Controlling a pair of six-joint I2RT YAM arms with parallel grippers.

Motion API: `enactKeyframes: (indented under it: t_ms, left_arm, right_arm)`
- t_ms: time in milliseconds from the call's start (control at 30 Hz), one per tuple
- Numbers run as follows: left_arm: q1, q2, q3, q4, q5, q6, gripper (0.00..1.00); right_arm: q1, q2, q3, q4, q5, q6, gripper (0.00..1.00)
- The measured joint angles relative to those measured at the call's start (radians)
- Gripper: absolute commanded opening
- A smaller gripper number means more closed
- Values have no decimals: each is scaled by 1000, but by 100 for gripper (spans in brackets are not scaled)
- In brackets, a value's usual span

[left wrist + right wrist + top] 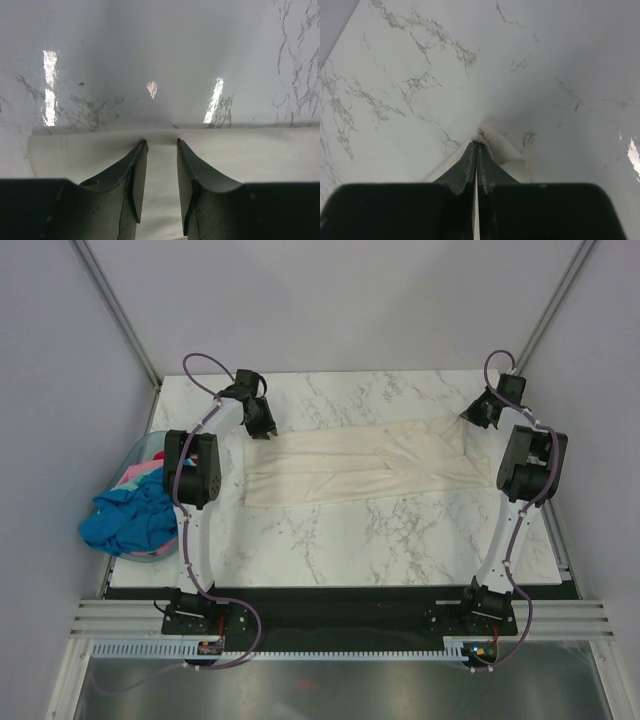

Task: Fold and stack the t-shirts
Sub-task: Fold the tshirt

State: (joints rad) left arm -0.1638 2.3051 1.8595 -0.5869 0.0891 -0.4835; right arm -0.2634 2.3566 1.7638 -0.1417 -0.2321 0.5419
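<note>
A cream-white t-shirt (pixel 340 465) lies stretched in a long band across the marble table (pixel 350 540). My left gripper (pixel 262 426) hovers at the band's far left end. In the left wrist view its jaws (pixel 161 142) stand apart over the flat cloth (pixel 240 152), and nothing is pinched between them. My right gripper (pixel 472 416) is at the far right end, shut on a bunched corner of the cream-white t-shirt (pixel 507 150), with cloth squeezed at the fingertips (pixel 478 143). A bright blue t-shirt (pixel 125 520) spills from a basket on the left, and pink cloth (pixel 135 477) lies beside it.
The pale blue plastic basket (pixel 140 448) hangs off the table's left edge beside the left arm. Grey walls close in behind and on both sides. The arm bases sit on a black strip (pixel 340 605) at the near edge.
</note>
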Motion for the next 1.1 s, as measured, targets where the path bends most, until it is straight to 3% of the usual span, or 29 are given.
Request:
enactKeyframes:
  t_ms: [300, 433, 600, 700, 867, 1100]
  left_arm:
    - [-6, -43, -5, -37, -63, 10, 41]
    - [-7, -182, -56, -58, -47, 21, 41]
    - [-14, -378, -143, -50, 78, 84, 37]
    - [-21, -460, -238, -35, 143, 115, 29]
    - [-24, -529, -478, -41, 177, 129, 3]
    - [-23, -556, -735, -73, 114, 129, 2]
  right_arm:
    - [6, 76, 126, -24, -15, -27, 8]
    - [14, 82, 172, -85, -36, -40, 14]
    - [45, 60, 255, -213, -42, -59, 24]
    - [71, -22, 217, -267, -40, -55, 26]
    - [105, -273, 60, -312, -48, -38, 26]
    - [129, -560, -192, -275, -84, -13, 25]
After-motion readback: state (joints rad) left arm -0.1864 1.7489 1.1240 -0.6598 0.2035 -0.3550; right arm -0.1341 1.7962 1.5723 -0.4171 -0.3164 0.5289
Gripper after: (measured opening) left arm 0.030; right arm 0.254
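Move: Just inside the t-shirt's far edge, the left hand's fingers stand on the cloth; the near left corner lies some 22 cm back and 6 cm to their left, the far left corner 7 cm left and level, the laundry basket about 33 cm left and 19 cm back. The right hand already pinches the far right corner right at its fingertips; the near right corner is about 21 cm back and 10 cm right of that hand. Drawing the pinched far right corner about 2 cm farther forward, the right hand then opens and lets go, rising and swinging back and left over the t-shirt. Meanwhile the left hand lifts off the far edge and arcs back about 20 cm, up and down again towards the near left corner, its fingers closing and tipping more steeply down to end low at the near edge, a few centimetres right of that corner. ##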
